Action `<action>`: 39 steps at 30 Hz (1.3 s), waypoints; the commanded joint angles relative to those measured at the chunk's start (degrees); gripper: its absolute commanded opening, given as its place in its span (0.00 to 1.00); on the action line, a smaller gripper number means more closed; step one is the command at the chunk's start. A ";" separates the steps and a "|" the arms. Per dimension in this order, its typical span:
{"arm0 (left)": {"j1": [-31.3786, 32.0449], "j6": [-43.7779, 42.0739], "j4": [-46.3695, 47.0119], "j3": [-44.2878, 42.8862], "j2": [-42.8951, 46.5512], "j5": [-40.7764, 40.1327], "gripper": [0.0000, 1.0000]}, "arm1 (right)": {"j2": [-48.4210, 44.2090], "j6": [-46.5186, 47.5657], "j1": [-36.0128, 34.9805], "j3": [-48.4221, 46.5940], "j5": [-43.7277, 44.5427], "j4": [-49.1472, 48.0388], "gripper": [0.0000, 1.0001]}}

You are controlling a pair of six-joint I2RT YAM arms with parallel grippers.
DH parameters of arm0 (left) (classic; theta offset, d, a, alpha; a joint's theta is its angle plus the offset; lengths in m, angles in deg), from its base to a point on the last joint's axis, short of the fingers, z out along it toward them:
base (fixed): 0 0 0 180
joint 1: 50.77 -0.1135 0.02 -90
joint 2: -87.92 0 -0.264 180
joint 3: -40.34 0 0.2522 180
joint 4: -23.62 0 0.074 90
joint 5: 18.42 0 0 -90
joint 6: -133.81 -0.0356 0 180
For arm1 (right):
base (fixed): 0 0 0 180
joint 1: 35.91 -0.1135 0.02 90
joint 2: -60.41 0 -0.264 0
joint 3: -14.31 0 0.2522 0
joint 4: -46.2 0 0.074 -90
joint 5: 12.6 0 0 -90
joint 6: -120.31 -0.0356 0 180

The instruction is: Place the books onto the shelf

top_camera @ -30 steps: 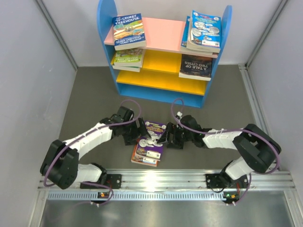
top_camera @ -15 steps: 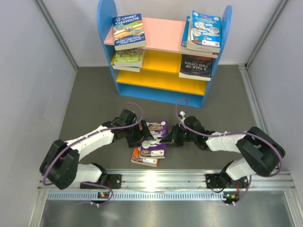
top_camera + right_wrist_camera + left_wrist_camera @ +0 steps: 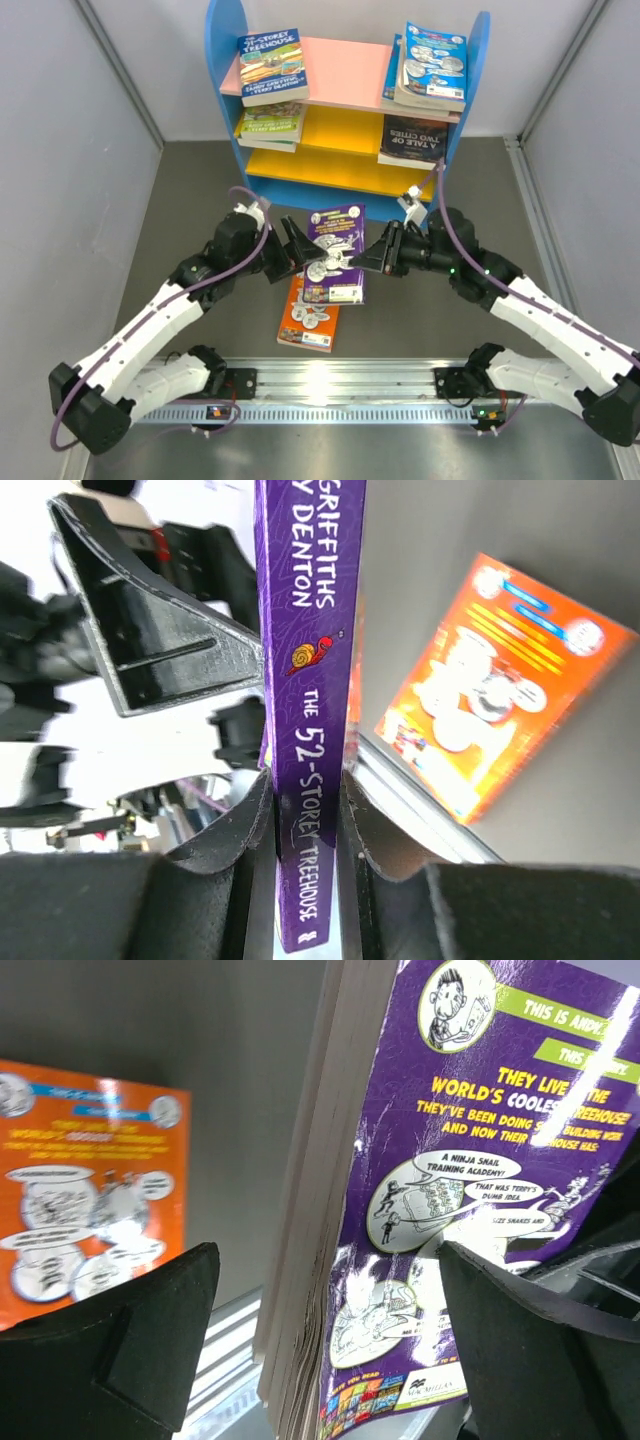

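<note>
The shelf [image 3: 345, 65] stands at the back with several books on it: a blue one [image 3: 272, 65], a light blue stack [image 3: 432, 65], a green-yellow one [image 3: 270, 125] and dark "A Tale of Two Cities" [image 3: 413, 140]. My right gripper [image 3: 368, 258] [image 3: 305, 800] is shut on the spine of a purple book [image 3: 335, 255] [image 3: 305, 630], held up off the table. My left gripper [image 3: 297, 252] [image 3: 330, 1300] stands open, its fingers straddling the page edge of that purple book [image 3: 470, 1190]. An orange book [image 3: 308, 315] [image 3: 80, 1190] [image 3: 500, 680] lies flat on the table below.
A metal rail [image 3: 330, 380] with both arm bases runs along the near edge. Grey walls close in on the left [image 3: 60, 180] and right [image 3: 600, 180]. Dark tabletop [image 3: 190, 200] lies between the arms and the shelf.
The right gripper closed on the purple book and lifted it off the orange book, toward the shelf. The left arm rose alongside with its gripper open. The orange book now lies uncovered.
</note>
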 commanded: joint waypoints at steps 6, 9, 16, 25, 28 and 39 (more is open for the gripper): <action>-0.16 10.37 11.93 0.04 3.40 0.26 0.96 | -3.23 -6.85 1.96 -11.82 -4.14 -7.59 0.00; -0.16 11.95 12.64 0.12 4.62 0.00 0.96 | -3.76 -11.86 4.50 -11.91 -6.16 -14.00 0.00; -0.24 16.61 15.72 5.74 11.13 -2.11 0.96 | -4.29 -23.02 10.14 -10.68 -9.15 -26.49 0.00; -0.33 26.98 30.56 14.18 17.99 -3.34 0.97 | -5.34 -33.32 10.93 -1.54 -8.80 -40.99 0.00; -0.42 27.95 32.41 13.93 17.99 -3.60 0.97 | -5.61 -33.59 10.84 -0.84 -8.80 -41.17 0.00; -0.33 32.42 34.17 15.06 21.14 -9.39 0.95 | -7.45 -35.17 10.93 1.45 -6.35 -42.32 0.00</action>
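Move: Between the hands, already off the table, hangs the purple book, its middle about 5 cm to the right of the left hand and 1 cm back, roughly level in height. The right hand, holding its spine, has the shelf's middle some 35 cm ahead at about its own height, and the Tale of Two Cities book about as far ahead and 14 cm to the right. The orange book lies 9 cm left, 1 cm back and 23 cm below that hand. Lifting the purple book by its pinched spine, the right hand climbs about 15 cm, drifts slightly forward and right, and rolls some 35 degrees so its fingers swing from pointing down-left to slightly upward. The left hand rises about 11 cm beside the book's page edge, fingers staying wide open and tipping up to level; whether they touch the book can't be seen. ##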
